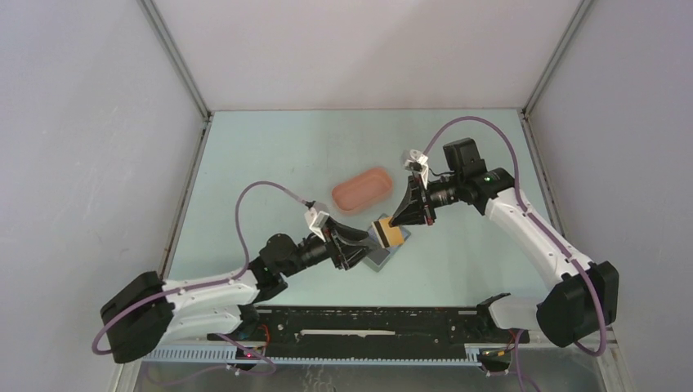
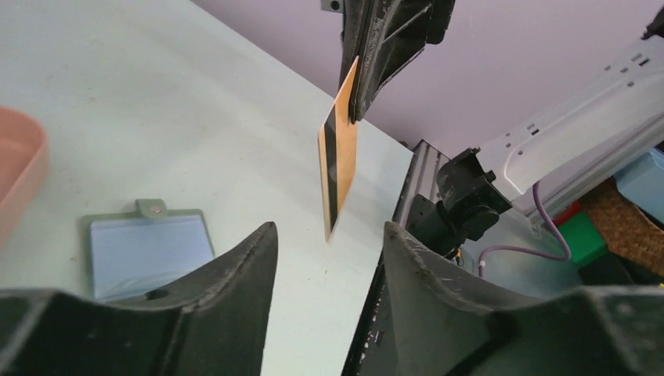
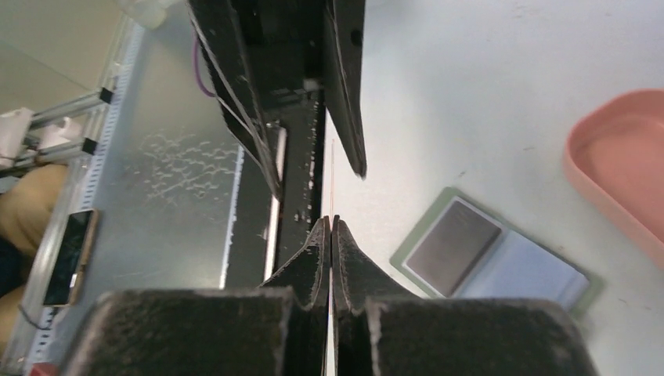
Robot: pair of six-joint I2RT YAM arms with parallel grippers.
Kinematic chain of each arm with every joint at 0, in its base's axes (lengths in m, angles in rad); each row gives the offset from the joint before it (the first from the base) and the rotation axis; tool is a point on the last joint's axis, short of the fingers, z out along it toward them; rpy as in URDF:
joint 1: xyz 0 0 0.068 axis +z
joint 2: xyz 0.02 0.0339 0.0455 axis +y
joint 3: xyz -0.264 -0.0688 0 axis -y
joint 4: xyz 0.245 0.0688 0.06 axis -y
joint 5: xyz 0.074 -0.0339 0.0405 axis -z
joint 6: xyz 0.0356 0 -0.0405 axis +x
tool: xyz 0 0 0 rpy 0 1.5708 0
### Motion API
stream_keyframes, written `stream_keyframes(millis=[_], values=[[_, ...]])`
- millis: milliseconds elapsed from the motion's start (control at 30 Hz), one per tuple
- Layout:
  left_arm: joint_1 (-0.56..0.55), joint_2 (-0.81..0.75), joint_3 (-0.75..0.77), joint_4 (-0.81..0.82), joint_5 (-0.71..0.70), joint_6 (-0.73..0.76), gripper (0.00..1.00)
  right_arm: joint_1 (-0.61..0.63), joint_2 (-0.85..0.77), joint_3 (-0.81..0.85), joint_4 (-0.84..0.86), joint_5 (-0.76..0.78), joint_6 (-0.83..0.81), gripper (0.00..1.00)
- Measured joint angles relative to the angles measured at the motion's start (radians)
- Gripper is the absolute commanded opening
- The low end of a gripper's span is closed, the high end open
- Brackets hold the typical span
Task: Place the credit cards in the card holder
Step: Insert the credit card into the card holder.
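Note:
A yellowish-tan credit card with a black stripe hangs on edge above the table, my right gripper shut on its top edge. In the right wrist view the card is only a thin line. My left gripper is open, its fingers either side of the card's lower corner and not touching it. The card holder lies open and flat on the table under both grippers. A dark grey card rests on one half of the holder. In the top view the yellow card sits between the two grippers.
A pink oblong tray stands just behind the holder. The black base rail runs along the near table edge. Grey walls close in the table on three sides.

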Motion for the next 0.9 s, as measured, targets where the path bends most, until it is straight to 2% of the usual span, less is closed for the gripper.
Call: stream_keyframes(millis=[67, 133, 167, 300, 500, 900], values=[[0.0, -0.074, -0.006, -0.073, -0.035, 0.03, 0.73, -0.015, -0.018, 0.0, -0.019, 0.024, -0.034, 0.0], [0.0, -0.159, -0.007, -0.163, -0.082, 0.058, 0.93, -0.031, -0.028, 0.0, -0.032, 0.045, -0.056, 0.0], [0.0, -0.192, -0.008, -0.193, -0.103, 0.073, 0.99, -0.038, -0.03, 0.0, -0.036, 0.056, -0.066, 0.0], [0.0, -0.316, -0.016, -0.34, -0.23, 0.103, 1.0, -0.056, -0.026, 0.0, -0.048, 0.13, -0.084, 0.0], [0.003, -0.334, -0.018, -0.459, -0.334, 0.11, 0.98, -0.063, 0.052, 0.0, -0.046, 0.2, -0.073, 0.0], [0.025, -0.126, -0.064, -0.282, -0.21, 0.051, 0.95, -0.059, 0.224, 0.02, -0.102, 0.127, -0.097, 0.0]])
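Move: The open card holder lies flat on the table, about 4 cm ahead of the right gripper, level with it sideways and some 20 cm below. The pink tray is about 20 cm ahead of that gripper and 5 cm to its left, also on the table. For the left gripper, the holder is about 8 cm ahead, 7 cm to the right and 18 cm down. The orange card in the right fingers sits some 6 cm to the left gripper's right, 1 cm ahead and slightly higher. Lower the right gripper about 8 cm towards the card holder, reaching some 4 cm forward as it sinks, tip its fingers about 10 degrees further down and keep the orange card pinched. Draw the left gripper about 6 cm left and a little forward, away from the card, opening fully and swinging counter-clockwise; then bring it down some 6 cm and slightly back right beside the holder. ##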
